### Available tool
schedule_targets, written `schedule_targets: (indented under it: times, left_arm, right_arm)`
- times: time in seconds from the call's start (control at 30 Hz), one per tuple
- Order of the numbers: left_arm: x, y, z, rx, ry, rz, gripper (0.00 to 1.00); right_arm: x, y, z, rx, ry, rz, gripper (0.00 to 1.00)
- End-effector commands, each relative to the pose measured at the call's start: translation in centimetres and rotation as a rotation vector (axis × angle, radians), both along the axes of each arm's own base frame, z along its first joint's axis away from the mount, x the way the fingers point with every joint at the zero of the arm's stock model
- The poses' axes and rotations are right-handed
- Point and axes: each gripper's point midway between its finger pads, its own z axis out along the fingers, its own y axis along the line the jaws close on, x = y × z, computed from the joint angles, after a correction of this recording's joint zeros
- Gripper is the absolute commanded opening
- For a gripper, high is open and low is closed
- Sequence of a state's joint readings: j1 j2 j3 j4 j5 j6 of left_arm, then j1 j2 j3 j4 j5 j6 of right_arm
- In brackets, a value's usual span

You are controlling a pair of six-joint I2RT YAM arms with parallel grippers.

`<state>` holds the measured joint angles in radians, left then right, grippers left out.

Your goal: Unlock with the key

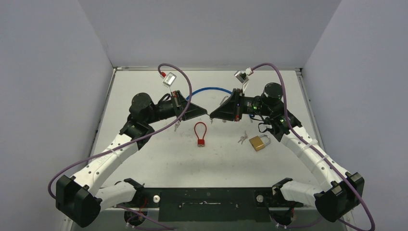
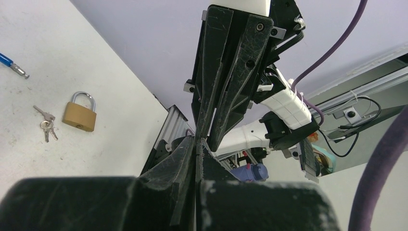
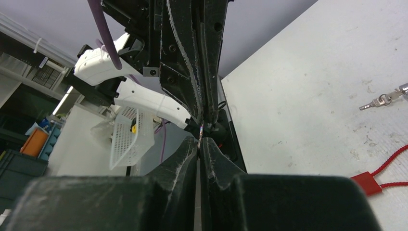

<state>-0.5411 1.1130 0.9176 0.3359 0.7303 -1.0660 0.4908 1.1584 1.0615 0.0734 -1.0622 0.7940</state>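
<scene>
My two grippers meet tip to tip above the middle of the table. The left gripper (image 1: 206,114) (image 2: 198,144) is shut, and the right gripper (image 1: 212,116) (image 3: 199,140) is shut against it from the other side. A thin shiny sliver, the key (image 3: 200,130) seen edge-on, sits pinched where the tips meet. The brass padlock (image 1: 259,143) (image 2: 79,117) lies flat on the table to the right, its shackle closed. A small bunch of keys (image 1: 242,139) (image 2: 45,126) lies beside it.
A red cable lock (image 1: 200,134) (image 3: 368,183) lies under the grippers, a little to the left. A blue cable (image 1: 210,89) (image 2: 6,59) arcs behind them. Another small key (image 3: 382,100) sits in the end of the blue cable. Grey walls close in the table's left, right and back.
</scene>
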Motion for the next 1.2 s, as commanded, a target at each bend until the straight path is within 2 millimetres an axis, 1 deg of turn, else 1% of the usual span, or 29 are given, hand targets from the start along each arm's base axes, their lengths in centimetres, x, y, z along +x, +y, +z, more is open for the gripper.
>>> schedule_targets:
  times: [0.0, 0.07, 0.1, 0.17, 0.23, 0.27, 0.33, 0.4, 0.47, 0.53, 0.57, 0.63, 0.67, 0.7, 0.73, 0.8, 0.87, 0.93, 1.0, 1.07, 1.17]
  left_arm:
    - [0.5, 0.8, 2.5, -0.040, -0.057, 0.040, 0.01]
    - [1.1, 1.3, 2.1, -0.038, -0.041, 0.073, 0.06]
    - [1.4, 1.5, 2.0, -0.039, -0.033, 0.093, 0.10]
    - [1.9, 2.0, 1.6, -0.038, -0.018, 0.131, 0.25]
    - [2.6, 2.8, 1.0, -0.029, 0.006, 0.185, 0.44]
    - [3.0, 3.2, 0.6, -0.022, 0.020, 0.214, 0.49]
    - [4.0, 4.3, -1.0, 0.020, 0.070, 0.306, 0.58]
    - [5.3, 5.7, -4.0, 0.121, 0.152, 0.429, 0.65]
    - [5.7, 7.2, -8.2, 0.260, 0.249, 0.528, 0.68]
    - [5.5, 8.6, -12.6, 0.393, 0.328, 0.602, 0.69]
    - [5.2, 8.9, -14.5, 0.446, 0.357, 0.620, 0.70]
    - [4.8, 8.8, -17.5, 0.559, 0.369, 0.637, 0.70]
    - [4.5, 8.5, -18.8, 0.626, 0.355, 0.637, 0.71]
    - [4.4, 8.2, -20.1, 0.704, 0.340, 0.643, 0.71]
    - [3.9, 7.4, -21.2, 0.769, 0.325, 0.626, 0.72]
    - [3.6, 6.0, -23.7, 0.857, 0.331, 0.572, 0.72]
    - [3.2, 4.9, -26.0, 0.932, 0.319, 0.536, 0.72]
    - [3.3, 4.5, -28.2, 0.988, 0.319, 0.520, 0.73]
    - [3.4, 4.4, -29.5, 1.040, 0.306, 0.505, 0.73]
    - [4.0, 4.1, -30.3, 1.080, 0.289, 0.506, 0.74]
    - [4.8, 2.9, -30.6, 1.076, 0.273, 0.485, 0.76]
  right_arm:
    - [0.7, -0.3, 1.5, 0.042, -0.059, -0.054, 0.00]
    - [1.2, -0.4, 0.5, 0.031, -0.036, -0.092, 0.00]
    - [1.4, -0.5, 0.3, 0.030, -0.026, -0.105, 0.00]
    - [1.6, -0.5, -0.1, 0.040, -0.013, -0.122, 0.00]
    - [1.8, -0.6, -0.6, 0.040, 0.003, -0.141, 0.00]
    - [2.0, -0.7, -0.8, 0.038, 0.010, -0.155, 0.00]
    - [2.3, -0.7, -1.6, 0.031, 0.034, -0.177, 0.00]
    - [2.8, -0.9, -2.8, 0.012, 0.069, -0.217, 0.00]
    - [3.4, -1.3, -4.5, -0.011, 0.116, -0.270, 0.00]
    - [3.8, -1.7, -6.7, -0.041, 0.168, -0.326, 0.00]
    - [4.0, -2.0, -7.8, -0.051, 0.197, -0.354, 0.00]
    - [3.8, -2.4, -9.8, -0.067, 0.234, -0.400, 0.00]
    - [3.5, -2.6, -11.3, -0.083, 0.257, -0.423, 0.00]
    - [3.1, -2.7, -11.7, -0.085, 0.261, -0.441, 0.00]
    - [2.5, -2.8, -12.7, -0.093, 0.274, -0.458, 0.00]
    - [1.5, -2.8, -14.4, -0.104, 0.309, -0.488, 0.00]
    - [0.3, -2.9, -15.7, -0.094, 0.333, -0.511, 0.00]
    - [-0.5, -3.4, -16.9, -0.081, 0.359, -0.544, 0.00]
    - [-1.1, -3.9, -17.5, -0.065, 0.375, -0.565, 0.00]
    - [-1.4, -4.3, -18.1, -0.066, 0.381, -0.576, 0.00]
    - [-1.9, -4.7, -19.0, -0.101, 0.376, -0.575, 0.00]
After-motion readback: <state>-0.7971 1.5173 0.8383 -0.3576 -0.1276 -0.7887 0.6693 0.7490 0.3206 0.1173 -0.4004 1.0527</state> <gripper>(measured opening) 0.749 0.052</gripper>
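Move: The red lock's body lies on the table about 37 cm below the shut left fingers, some 5 cm ahead and 3 cm to their left. The cable-lock keys are roughly 12 cm ahead and 13 cm left of that hand; the loose keys are 7 cm ahead and 15 cm right. From the right hand, which already grips the small key, the red lock is 8 cm ahead, 4 cm left and 37 cm down. The red lock draws the left hand down: its fingers let go of the key's end and open wide as it swings about 5 cm forward and left, then it plunges some 33 cm, easing back slightly and tipping the fingers steeply down, to stop just short of the lock. The right hand keeps the key pinched and sinks 20 cm, first easing forward, then back and right, its fingers swinging clockwise to point forward-left. ##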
